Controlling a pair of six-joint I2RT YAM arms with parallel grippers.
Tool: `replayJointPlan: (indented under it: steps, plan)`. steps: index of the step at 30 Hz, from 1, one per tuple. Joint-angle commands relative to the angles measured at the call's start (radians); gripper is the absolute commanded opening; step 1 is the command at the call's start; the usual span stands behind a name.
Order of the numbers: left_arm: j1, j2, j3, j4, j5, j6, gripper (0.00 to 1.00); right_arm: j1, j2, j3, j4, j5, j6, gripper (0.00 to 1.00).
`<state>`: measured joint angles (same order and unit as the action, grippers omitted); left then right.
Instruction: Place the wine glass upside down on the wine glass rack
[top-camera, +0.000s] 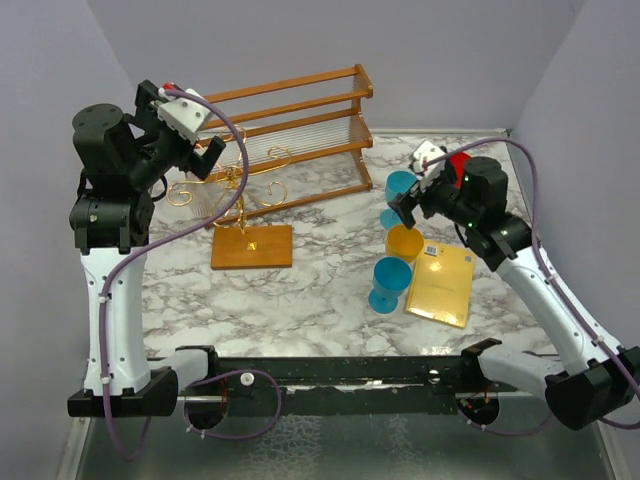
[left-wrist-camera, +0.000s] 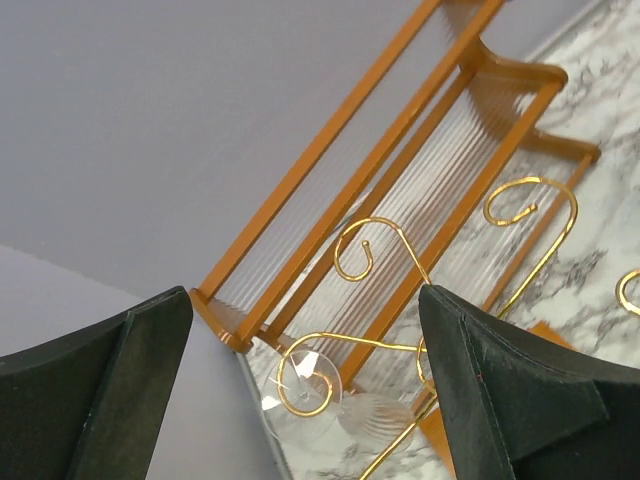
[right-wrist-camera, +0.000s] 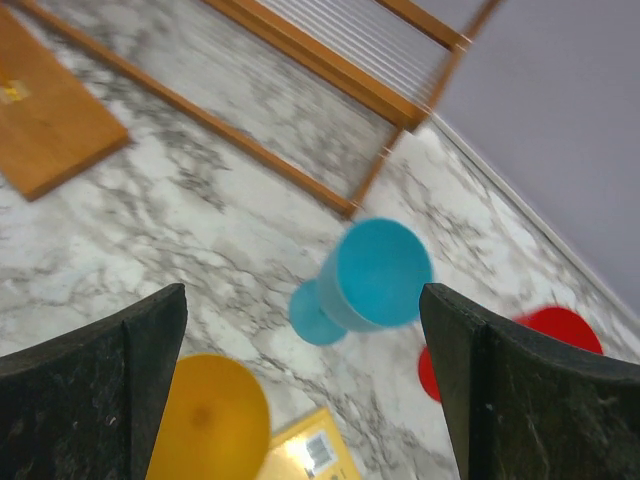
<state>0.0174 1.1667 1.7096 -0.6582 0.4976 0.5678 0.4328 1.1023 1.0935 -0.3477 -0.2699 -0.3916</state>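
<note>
The wine glass (left-wrist-camera: 318, 388) is clear and hangs upside down. Its round foot is caught in a curled arm of the gold wine glass rack (left-wrist-camera: 372, 342), and its ribbed bowl points down toward the marble. The rack's stem (top-camera: 241, 190) rises from a flat orange-brown base (top-camera: 252, 247). My left gripper (left-wrist-camera: 305, 300) is open just above and behind the glass, with both fingers clear of it; in the top view it (top-camera: 208, 158) hovers at the rack's upper left. My right gripper (right-wrist-camera: 303, 295) is open and empty, far to the right, above a blue cup (right-wrist-camera: 375, 275).
A two-tier wooden slatted shelf (top-camera: 300, 120) stands behind the rack. On the right are a blue cup (top-camera: 400, 187), a yellow cup (top-camera: 404, 243), a second blue cup (top-camera: 390, 283) and a yellow envelope (top-camera: 442, 285). A red object (right-wrist-camera: 555, 330) lies near the wall.
</note>
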Motion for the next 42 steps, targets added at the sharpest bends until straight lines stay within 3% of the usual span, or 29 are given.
replayJointPlan:
  steps: [1,9,19,27,38,42]
  plan:
    - [0.008,-0.027,0.007,0.142,-0.089,-0.300,0.99,-0.199,-0.018,0.040,-0.010,0.039,0.123,1.00]
    - [0.013,-0.041,0.013,0.134,-0.106,-0.322,0.98,-0.388,-0.048,0.049,0.005,0.286,0.091,1.00]
    - [0.013,-0.074,-0.041,0.136,-0.155,-0.322,0.97,-0.640,0.053,0.135,-0.106,0.211,0.121,1.00]
    - [0.012,-0.075,-0.059,0.154,-0.147,-0.363,0.97,-0.700,0.173,0.188,-0.246,0.184,0.076,0.87]
    - [0.012,-0.076,-0.071,0.155,-0.123,-0.358,0.97,-0.719,0.228,0.193,-0.293,0.191,0.028,0.60]
    - [0.012,-0.074,-0.071,0.156,-0.121,-0.356,0.97,-0.725,0.228,0.188,-0.304,0.186,0.013,0.55]
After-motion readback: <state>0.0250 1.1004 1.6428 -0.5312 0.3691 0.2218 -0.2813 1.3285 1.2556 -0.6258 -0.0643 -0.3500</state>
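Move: The empty right hand is going for the clear wine glass, upright near the table's right edge, about 12 cm ahead, 26 cm to the right and 20 cm below. The red glass stands some 13 cm to the left of it and 4 cm farther out. The yellow cup is almost straight beneath this hand; the far blue glass is roughly 13 cm ahead and 2 cm left. From the left hand the clear glass lies some 70 cm right, 13 cm ahead, well below. The right hand sweeps quickly some 28 cm to the right and about 4 cm forward, past the near side of the red glass, while it swings some 50 degrees clockwise to face outward. Over the table's right side it then sinks about 9 cm towards the clear glass, tipping its fingers some 20 degrees farther down and closing them from wide open to a bit over half open, while the open left hand rises 3 cm, settles about 1 cm back and rolls nearly 20 degrees, its right side up. ##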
